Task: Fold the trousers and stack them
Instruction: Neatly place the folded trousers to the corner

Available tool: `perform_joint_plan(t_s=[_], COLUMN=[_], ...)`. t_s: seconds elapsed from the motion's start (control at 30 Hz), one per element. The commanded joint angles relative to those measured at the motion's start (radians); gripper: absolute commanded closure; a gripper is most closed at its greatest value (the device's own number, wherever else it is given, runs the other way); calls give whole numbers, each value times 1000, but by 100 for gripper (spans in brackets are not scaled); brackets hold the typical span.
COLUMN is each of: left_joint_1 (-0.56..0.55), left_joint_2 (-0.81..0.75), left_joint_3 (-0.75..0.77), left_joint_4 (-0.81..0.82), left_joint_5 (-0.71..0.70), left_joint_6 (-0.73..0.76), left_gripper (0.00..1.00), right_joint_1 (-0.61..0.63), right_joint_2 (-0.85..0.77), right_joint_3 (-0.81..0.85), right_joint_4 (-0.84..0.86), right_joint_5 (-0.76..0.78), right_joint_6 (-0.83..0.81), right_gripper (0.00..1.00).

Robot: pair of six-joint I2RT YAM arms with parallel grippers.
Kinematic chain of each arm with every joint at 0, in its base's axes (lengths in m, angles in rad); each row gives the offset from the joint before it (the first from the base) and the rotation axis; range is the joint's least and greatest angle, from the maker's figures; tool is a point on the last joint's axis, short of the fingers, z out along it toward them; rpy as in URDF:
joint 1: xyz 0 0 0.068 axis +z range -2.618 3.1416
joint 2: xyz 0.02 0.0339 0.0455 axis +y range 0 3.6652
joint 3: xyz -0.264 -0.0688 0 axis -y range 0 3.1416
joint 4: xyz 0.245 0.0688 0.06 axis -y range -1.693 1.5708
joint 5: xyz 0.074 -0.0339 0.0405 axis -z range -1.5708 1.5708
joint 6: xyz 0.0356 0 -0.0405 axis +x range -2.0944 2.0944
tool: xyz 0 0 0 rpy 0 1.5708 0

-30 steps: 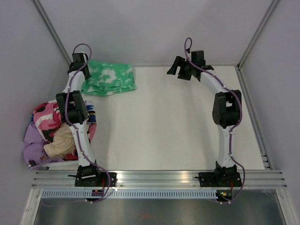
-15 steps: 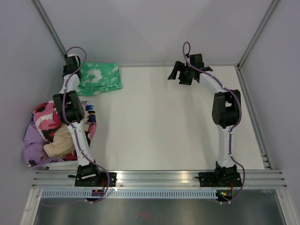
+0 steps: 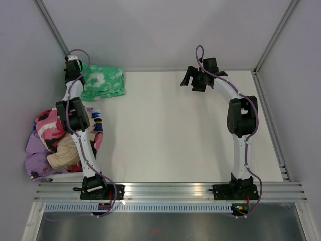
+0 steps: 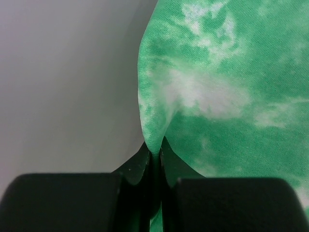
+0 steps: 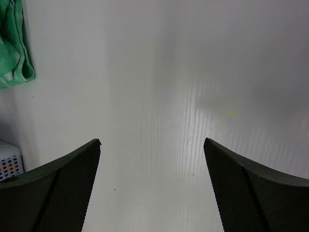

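Observation:
The trousers [image 3: 103, 83], bright green with white mottling, lie folded into a small bundle at the table's back left corner. My left gripper [image 3: 79, 74] stands at the bundle's left edge. In the left wrist view its jaws [image 4: 155, 154] are shut on a pinched ridge of the green fabric [image 4: 227, 96]. My right gripper [image 3: 190, 78] hovers open at the back of the table, well to the right of the trousers. Nothing lies between its fingers [image 5: 152, 145], and only the bundle's edge [image 5: 12, 53] shows at the upper left of that view.
A heap of other clothes [image 3: 55, 140], pink, purple and tan, fills a white basket [image 5: 9, 162] at the left side. Grey walls close in the left, back and right. An aluminium rail [image 3: 170, 191] runs along the near edge.
The left gripper has dragged the folded trousers leftward toward the back left corner. The right arm has barely moved.

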Motion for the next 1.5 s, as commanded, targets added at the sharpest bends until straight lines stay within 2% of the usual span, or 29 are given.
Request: perform_joint_plan(t_s=[0.0, 0.17, 0.33, 0.43, 0.53, 0.57, 0.7, 0.83, 0.97, 1.07, 1.2, 1.27, 1.47], left_joint_1=[6, 11, 9, 3, 2, 2, -3, -29, -72, -138, -159, -190, -302], left_joint_2=[-1, -9, -29, -29, -32, -35, -50, -78, -69, -78, -98, -102, -164], left_joint_3=[55, 40, 46, 48, 25, 9, -18, -69, -81, -72, -57, -57, -139], left_joint_4=[83, 91, 47, 21, -10, -22, -58, -58, -81, -76, -96, -113, -153], left_joint_5=[6, -51, 70, 97, 98, 98, 159, 303, 379, 379, 501, 486, 434], left_joint_6=[16, 15, -40, -64, -88, -91, -100, -131, -173, -79, -174, -174, -327], left_gripper=[91, 87, 98, 98, 98, 98, 98, 98, 98, 98, 98, 98, 98], right_joint_1=[3, 4, 4, 4, 62, 82, 161, 175, 175, 171, 170, 162, 129], right_joint_2=[-14, -17, -14, -6, 38, 57, 169, 201, 183, 168, 120, 108, 69], right_joint_3=[49, 38, 32, 32, 96, 172, 274, 254, 251, 225, 159, 129, 66], right_joint_4=[-12, -5, 7, 30, 60, 52, 130, 254, 235, 225, 238, 245, 230], right_joint_5=[17, 16, 17, 11, 45, 49, 10, 29, 84, 101, 143, 155, 164], right_joint_6=[6, 5, 8, 24, 12, 6, 109, 238, 189, 183, 192, 196, 212], right_gripper=[6, 6, 6, 6, 6, 6, 6, 6, 6, 6, 6, 6, 6])
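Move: The left gripper, shut on the left end of the folded trousers, stands by the table's left edge; the bare stretch it takes them to lies about 23 cm to its right, 2 cm ahead and 8 cm below. The trousers' middle is some 15 cm right, about level fore and aft and 5 cm lower; the clothes bin is roughly 35 cm back, straight behind. From the empty right gripper, the trousers' right edge lies about 38 cm left, 2 cm ahead, 8 cm lower. Keep the left fingers shut on the trousers; sink about 4 cm, then sweep them faster and faster some 23 cm right, away from the left wall, wrist turning clockwise with its left side dipping. Once the left begins to sink, swing the open right gripper 14 cm left, ease it back right about 6 cm, and lower it, touching nothing. ##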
